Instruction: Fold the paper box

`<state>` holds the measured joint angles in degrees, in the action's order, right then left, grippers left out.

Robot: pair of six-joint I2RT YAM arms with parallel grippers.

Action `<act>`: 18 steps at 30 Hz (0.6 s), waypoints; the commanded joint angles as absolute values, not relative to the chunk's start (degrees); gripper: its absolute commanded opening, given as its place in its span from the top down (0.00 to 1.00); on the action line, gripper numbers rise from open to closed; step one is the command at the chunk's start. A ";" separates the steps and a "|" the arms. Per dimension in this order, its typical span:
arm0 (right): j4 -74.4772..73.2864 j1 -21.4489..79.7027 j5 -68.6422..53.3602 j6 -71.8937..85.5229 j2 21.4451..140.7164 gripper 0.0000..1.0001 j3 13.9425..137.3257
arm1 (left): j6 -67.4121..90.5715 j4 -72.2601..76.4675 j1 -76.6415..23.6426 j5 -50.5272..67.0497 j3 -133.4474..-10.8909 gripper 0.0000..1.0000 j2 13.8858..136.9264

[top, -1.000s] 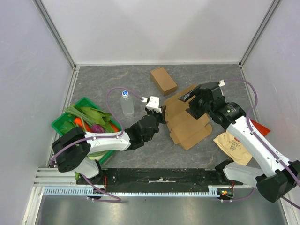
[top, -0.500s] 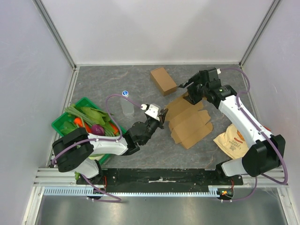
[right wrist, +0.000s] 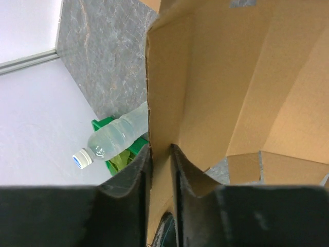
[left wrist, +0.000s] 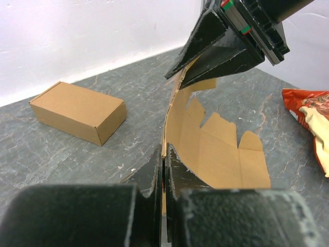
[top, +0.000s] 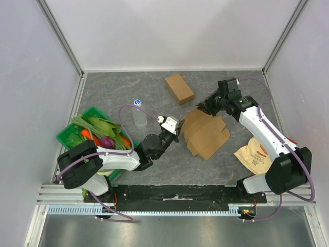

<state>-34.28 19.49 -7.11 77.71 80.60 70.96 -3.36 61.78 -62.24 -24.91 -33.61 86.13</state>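
The paper box (top: 205,136) is an unfolded brown cardboard blank lying mid-table, its left and far edges lifted. My left gripper (top: 176,127) is shut on the blank's left edge; in the left wrist view its fingertips (left wrist: 164,154) pinch the thin cardboard, and the panel (left wrist: 216,149) curves up and away. My right gripper (top: 204,107) holds the far flap. In the right wrist view its fingers (right wrist: 160,150) stand on either side of a folded cardboard panel (right wrist: 221,77). That same gripper (left wrist: 185,82) shows from the left wrist, clamped on the blank's upper edge.
A small folded cardboard box (top: 179,88) lies at the back. A water bottle (top: 138,113) stands left of the blank. A green tray (top: 64,135) of vegetables sits at the left. A snack bag (top: 257,154) lies at the right under the right arm.
My right gripper swung to the far edge of the blank and closed on its flap. The left gripper stayed shut on the left edge, shifting slightly.
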 commanded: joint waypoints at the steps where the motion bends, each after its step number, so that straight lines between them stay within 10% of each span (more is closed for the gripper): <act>1: -32.08 19.34 -8.88 80.94 77.88 0.79 67.95 | -5.80 65.66 -62.58 -26.10 -33.22 0.98 85.43; 3: -29.72 19.16 -8.70 83.93 76.04 0.91 64.71 | -3.53 62.43 -62.58 -27.50 -33.57 0.96 84.12; 9: -21.56 18.72 -7.64 92.61 72.43 1.00 54.87 | 14.19 41.70 -62.40 -35.86 -35.94 0.41 74.04; 18: -17.31 17.84 -7.21 94.31 72.95 1.00 50.98 | 18.91 14.15 -61.17 -36.12 -35.51 0.37 58.81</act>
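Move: Around the raised far panel of the paper box, the right fingers are still part open; the box's middle lies some 6 cm back, 3 cm right and 10 cm below that hand. From the left hand, still pinching the panel's near-left edge, the middle is roughly 2 cm ahead, 12 cm right and 10 cm down. A small closed carton sits about 14 cm ahead and 9 cm left of the right hand, 13 cm lower; the bottle is some 17 cm left and 10 cm ahead of the left hand, 10 cm lower. Closing on the raised panel's edge, the right fingers pinch it and carry it down about 6 cm and slightly back towards the robot, turning about 10 degrees clockwise. The left hand dips a centimetre, opens and lets go of its edge, then pulls away about 7 cm to the left, rising a little and drawing back as its fingertips tip down. ##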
